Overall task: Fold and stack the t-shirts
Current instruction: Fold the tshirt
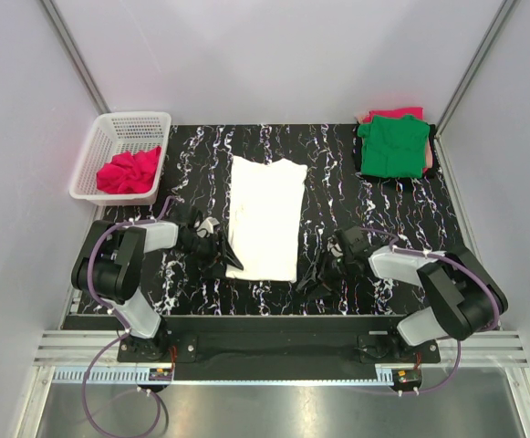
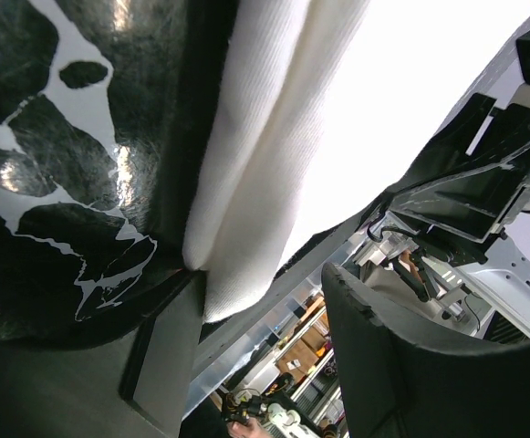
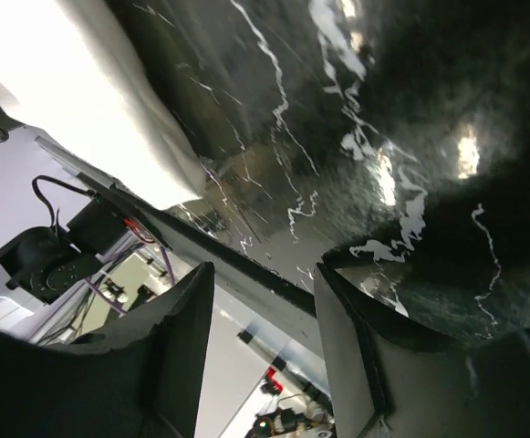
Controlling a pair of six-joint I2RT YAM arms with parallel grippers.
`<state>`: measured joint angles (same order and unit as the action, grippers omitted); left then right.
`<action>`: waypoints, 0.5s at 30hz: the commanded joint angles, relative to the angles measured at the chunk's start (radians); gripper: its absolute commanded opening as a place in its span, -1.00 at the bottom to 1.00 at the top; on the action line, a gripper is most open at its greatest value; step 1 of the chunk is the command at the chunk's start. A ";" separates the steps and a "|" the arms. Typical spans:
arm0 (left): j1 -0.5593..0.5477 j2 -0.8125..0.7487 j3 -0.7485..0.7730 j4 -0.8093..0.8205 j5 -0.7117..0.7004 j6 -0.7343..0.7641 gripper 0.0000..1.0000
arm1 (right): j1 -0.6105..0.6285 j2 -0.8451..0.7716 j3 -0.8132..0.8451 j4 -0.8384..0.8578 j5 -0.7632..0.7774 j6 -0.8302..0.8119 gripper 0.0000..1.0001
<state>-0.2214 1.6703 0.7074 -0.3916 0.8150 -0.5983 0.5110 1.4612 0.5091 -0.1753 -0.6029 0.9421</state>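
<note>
A white t-shirt (image 1: 265, 219) lies flat mid-table, folded into a long strip. My left gripper (image 1: 217, 255) is open at its near left corner. In the left wrist view the shirt's folded edge (image 2: 246, 182) ends beside the left finger (image 2: 73, 383), and nothing is pinched between the jaws of the gripper (image 2: 265, 301). My right gripper (image 1: 317, 274) hangs open just right of the shirt's near right corner. Its wrist view shows the white cloth (image 3: 64, 91) beyond the empty gripper (image 3: 265, 283). A folded green t-shirt (image 1: 392, 146) rests on pinkish-red cloth (image 1: 394, 114) at the back right.
A white plastic basket (image 1: 109, 137) at the back left holds a crumpled pinkish-red t-shirt (image 1: 129, 172). The table (image 1: 356, 201) is black marble-patterned, with white walls around it and its near edge close to both grippers.
</note>
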 commanded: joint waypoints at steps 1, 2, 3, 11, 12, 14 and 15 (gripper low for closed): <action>-0.007 0.035 0.000 0.023 -0.166 0.068 0.20 | 0.047 0.027 -0.060 -0.014 0.071 0.059 0.11; -0.007 0.037 0.001 0.020 -0.168 0.068 0.20 | 0.063 0.039 -0.063 0.034 0.075 0.090 0.11; -0.007 0.037 0.001 0.019 -0.169 0.069 0.20 | 0.072 0.051 -0.064 0.055 0.077 0.102 0.11; -0.007 0.028 0.001 0.011 -0.166 0.074 0.20 | 0.123 0.232 -0.024 0.272 0.092 0.164 0.12; -0.007 0.028 0.001 0.010 -0.166 0.075 0.20 | 0.123 0.258 -0.021 0.290 0.095 0.167 0.12; -0.007 0.026 0.003 0.007 -0.166 0.077 0.20 | 0.126 0.286 -0.008 0.312 0.110 0.169 0.12; -0.007 0.026 0.003 0.008 -0.165 0.078 0.20 | 0.124 0.312 0.009 0.316 0.112 0.166 0.12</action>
<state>-0.2234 1.6714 0.7120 -0.3996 0.8124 -0.5835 0.6247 1.6539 0.5343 0.1616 -0.6907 1.1164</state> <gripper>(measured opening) 0.601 0.554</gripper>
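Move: The white t-shirt's near right corner lies about 3 cm to the right hand's left, 2 cm ahead and a centimetre below it. The shirt's near left corner is some 18 cm left and 3 cm ahead; its middle is about 9 cm left and 18 cm ahead. From the left hand, the near right corner lies roughly 15 cm to the right and 2 cm back. Open right gripper eases 1.5 cm back, then sweeps 5 cm left and slightly forward around the shirt's corner. ##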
